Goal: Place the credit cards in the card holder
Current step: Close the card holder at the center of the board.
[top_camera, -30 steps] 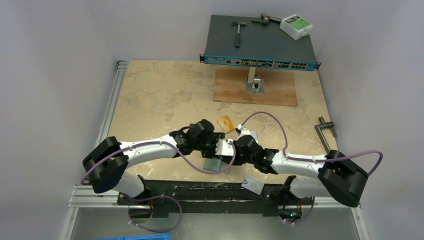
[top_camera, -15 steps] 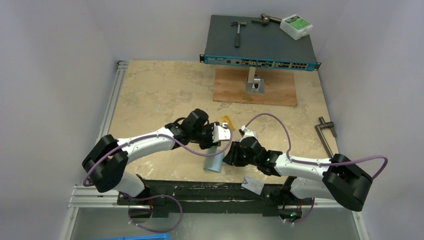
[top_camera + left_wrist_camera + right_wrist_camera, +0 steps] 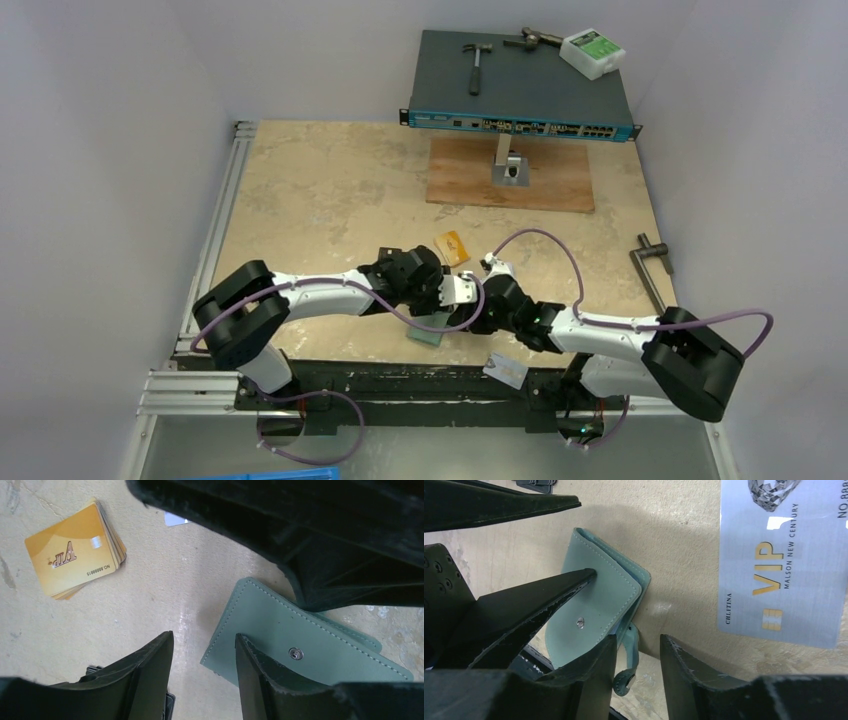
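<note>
The teal card holder (image 3: 428,332) (image 3: 305,640) (image 3: 599,602) lies folded on the table between both grippers, snap stud up. My left gripper (image 3: 447,292) (image 3: 202,639) is open; one fingertip rests over the holder's edge and bare table shows between the fingers. My right gripper (image 3: 478,302) (image 3: 636,642) is open beside the holder, whose snap tab (image 3: 626,680) hangs loose in the gap. A small stack of orange credit cards (image 3: 75,547) (image 3: 452,247) lies beyond the holder. A silver VIP card (image 3: 781,560) lies flat to the right.
Another pale card (image 3: 505,372) sits on the black rail at the near edge. At the back stand a network switch (image 3: 520,90) carrying a hammer (image 3: 476,62), and a wooden board (image 3: 470,180) with a metal bracket (image 3: 508,165). A metal handle (image 3: 652,260) sits at the right edge.
My right gripper has opened and let go of the card holder, which now lies flatter on the table. My left gripper swung away and came back down over the holder's edge.
</note>
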{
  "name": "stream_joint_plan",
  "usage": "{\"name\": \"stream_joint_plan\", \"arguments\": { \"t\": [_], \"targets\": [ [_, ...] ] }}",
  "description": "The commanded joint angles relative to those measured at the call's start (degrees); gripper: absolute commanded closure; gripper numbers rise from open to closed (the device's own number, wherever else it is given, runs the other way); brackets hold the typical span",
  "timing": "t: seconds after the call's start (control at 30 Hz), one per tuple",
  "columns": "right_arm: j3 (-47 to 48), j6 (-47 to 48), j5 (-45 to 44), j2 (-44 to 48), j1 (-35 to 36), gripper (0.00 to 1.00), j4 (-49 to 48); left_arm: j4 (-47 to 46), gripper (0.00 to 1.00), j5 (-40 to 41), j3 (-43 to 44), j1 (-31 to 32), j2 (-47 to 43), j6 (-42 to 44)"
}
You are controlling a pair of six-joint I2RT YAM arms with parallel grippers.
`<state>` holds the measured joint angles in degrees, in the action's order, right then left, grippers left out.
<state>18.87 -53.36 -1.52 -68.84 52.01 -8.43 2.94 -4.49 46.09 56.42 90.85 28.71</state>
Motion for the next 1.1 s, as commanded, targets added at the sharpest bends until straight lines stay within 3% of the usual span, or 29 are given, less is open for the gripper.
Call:
{"name": "stream_joint_plan", "arguments": {
  "t": [0.0,0.13,0.37,0.4,0.47,0.5,0.67,0.87,0.93,1.07],
  "targets": [
    [-2.0,-0.7,-0.9,2.6,-0.7,0.58,1.4,4.2,0.52,-1.1,3.1,-0.2,1.9,-1.9],
    [-2.3,-0.6,-0.7,4.0,-1.6,0.46,2.5,6.0,0.50,-2.5,2.3,-0.4,1.0,-1.9],
    [-2.0,-0.6,-0.2,3.4,-2.3,0.43,3.0,16.9,0.34,-9.7,9.3,-6.8,-4.8,-4.8],
    [-2.0,-0.4,-0.2,3.6,-2.6,0.43,3.2,18.5,0.29,-11.2,10.6,-8.4,-5.9,-5.4],
    [-1.9,-0.3,-0.2,3.9,-3.1,0.42,3.5,21.2,0.03,-12.0,13.2,-10.7,-7.9,-5.9],
    [-1.8,-0.4,-0.2,3.8,-3.2,0.42,3.7,23.3,0.00,-11.8,14.4,-11.6,-8.6,-5.6],
    [-0.6,-0.2,0.3,2.8,-3.6,0.38,4.9,32.7,0.00,-11.8,20.9,-16.0,-10.2,-8.2],
    [0.7,-0.4,1.3,0.1,-4.8,0.37,4.7,43.6,0.00,-27.0,23.5,-24.1,-3.3,1.8],
    [1.2,-0.6,2.8,0.1,-5.3,0.37,6.0,40.5,0.00,-25.1,21.0,-23.9,-3.6,1.5],
    [2.1,0.0,4.4,0.0,-7.8,0.38,8.3,23.5,0.00,-24.7,7.4,-23.8,-13.7,5.5]
  ]
}}
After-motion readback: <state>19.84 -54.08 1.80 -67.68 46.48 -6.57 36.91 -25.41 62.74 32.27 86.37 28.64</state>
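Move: The card holder, its lid folded over, has its middle about 5 cm back from the left hand, neither left nor right of it, some 2 cm below. From that hand the black cards lie roughly 8 cm ahead and 8 cm left, the orange cards 12 cm ahead and 5 cm right. From the right hand the holder is about 7 cm left, level fore and aft and slightly below, with white cards some 9 cm ahead and 6 cm right. Up and off the card holder's lid goes the left hand, after first staying low with one fingertip resting near the lid's far edge: it rises about 12 cm while going forward and left and opening wide, then swings farther left and sinks 5 cm or so near the black cards, tipping some 20 degrees. The right hand stays low beside the loose strap, opening wider and easing slightly forward. ##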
